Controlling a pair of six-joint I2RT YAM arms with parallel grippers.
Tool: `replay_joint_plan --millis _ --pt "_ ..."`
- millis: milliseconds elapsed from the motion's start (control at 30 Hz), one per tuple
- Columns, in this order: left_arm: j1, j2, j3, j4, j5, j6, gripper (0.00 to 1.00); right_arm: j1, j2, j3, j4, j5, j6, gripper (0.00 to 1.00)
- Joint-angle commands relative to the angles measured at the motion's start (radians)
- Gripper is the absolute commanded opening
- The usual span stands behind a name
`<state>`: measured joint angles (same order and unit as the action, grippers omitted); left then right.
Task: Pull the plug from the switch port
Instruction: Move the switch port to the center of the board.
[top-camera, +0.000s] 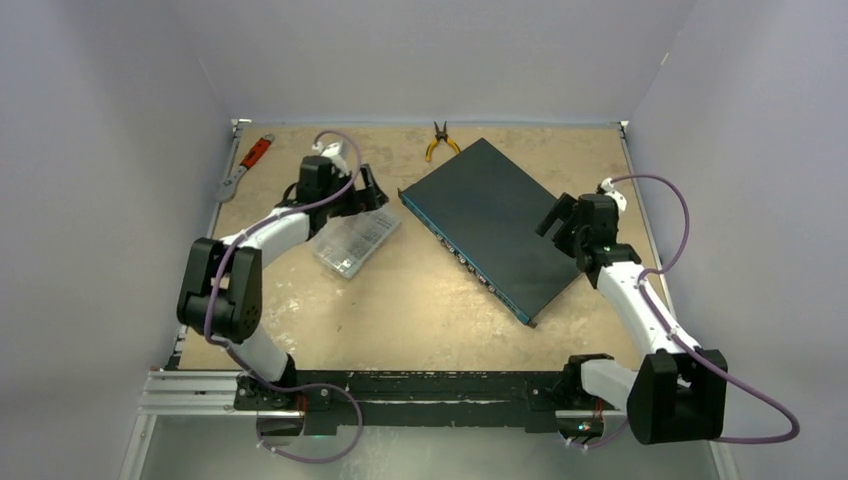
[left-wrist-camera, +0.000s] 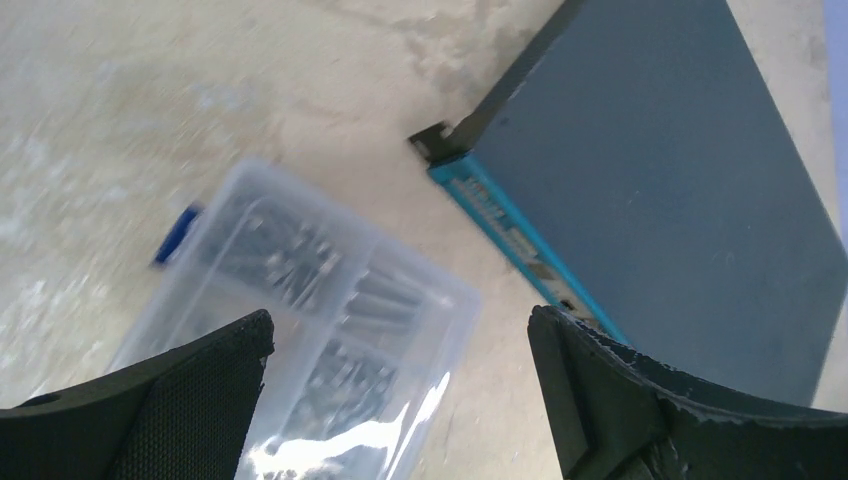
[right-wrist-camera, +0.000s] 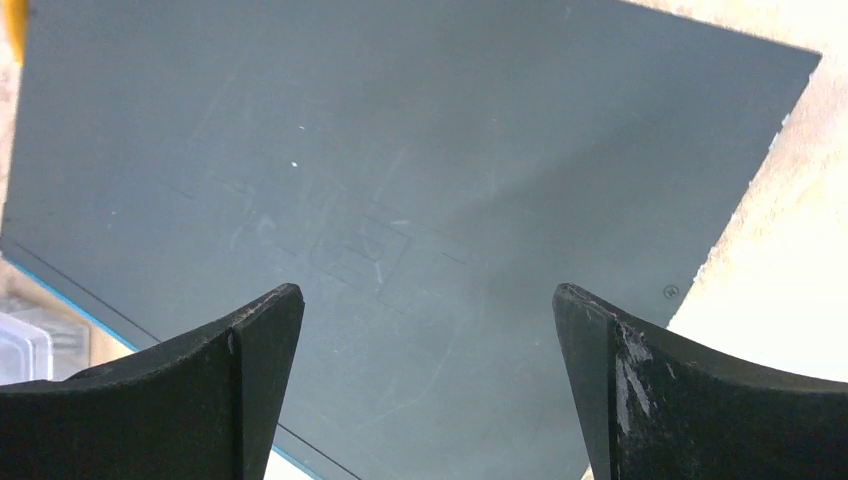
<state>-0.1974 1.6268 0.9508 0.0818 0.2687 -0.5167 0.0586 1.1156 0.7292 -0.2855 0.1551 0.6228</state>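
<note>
The switch (top-camera: 490, 225) is a flat dark-teal box lying askew right of the table's middle, its blue-edged port face (top-camera: 465, 260) turned toward the near left. I cannot make out the plug in any view. My left gripper (top-camera: 368, 188) hangs open just left of the switch's left corner, above a clear compartment box (top-camera: 355, 240). In the left wrist view the gripper (left-wrist-camera: 400, 325) has nothing between its fingers; the blue face (left-wrist-camera: 510, 235) runs along its right side. My right gripper (top-camera: 553, 215) hovers open over the switch's right part; the wrist view shows the gripper (right-wrist-camera: 428, 295) above the bare top (right-wrist-camera: 400, 180).
Yellow-handled pliers (top-camera: 438, 140) lie at the back edge, and a red-handled wrench (top-camera: 245, 165) at the back left. The clear box (left-wrist-camera: 310, 320) holds small metal parts and has a blue latch (left-wrist-camera: 178, 232). Grey walls close in the table on three sides.
</note>
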Motion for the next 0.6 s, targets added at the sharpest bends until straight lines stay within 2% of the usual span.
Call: replay_joint_plan --millis 0,167,333,567 --pt "-0.119 0.099 0.22 -0.1 -0.125 0.116 0.99 -0.05 0.022 -0.019 -0.067 -0.029 0.036 0.99" --pt "-0.203 0.257 0.451 -0.215 -0.247 0.205 0.99 -0.196 0.06 -0.075 -0.075 -0.15 0.044 0.99" --pt "-0.244 0.406 0.626 -0.265 -0.292 0.249 0.99 -0.264 0.106 -0.075 -0.104 -0.153 0.068 0.99" --pt "-0.257 0.575 0.786 -0.313 -0.239 0.265 0.98 -0.296 0.177 -0.119 -0.036 -0.256 0.036 0.99"
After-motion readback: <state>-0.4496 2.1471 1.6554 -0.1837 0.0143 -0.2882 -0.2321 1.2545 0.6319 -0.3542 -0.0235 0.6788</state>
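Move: The left hand's side of the switch port starts at its near-left corner, about 8 cm ahead of that hand, 6 cm to its right and 10 cm below. From the left hand the parts box lies roughly 6 cm back and 4 cm left, the pliers some 23 cm ahead and 15 cm right, both about 10 cm lower. The switch port's right end is centred about 8 cm back, 7 cm right and 12 cm below the right hand. Open left hand sweeps 15 cm right-forward over the switch port's corner; open right sinks 8 cm, right and back. ##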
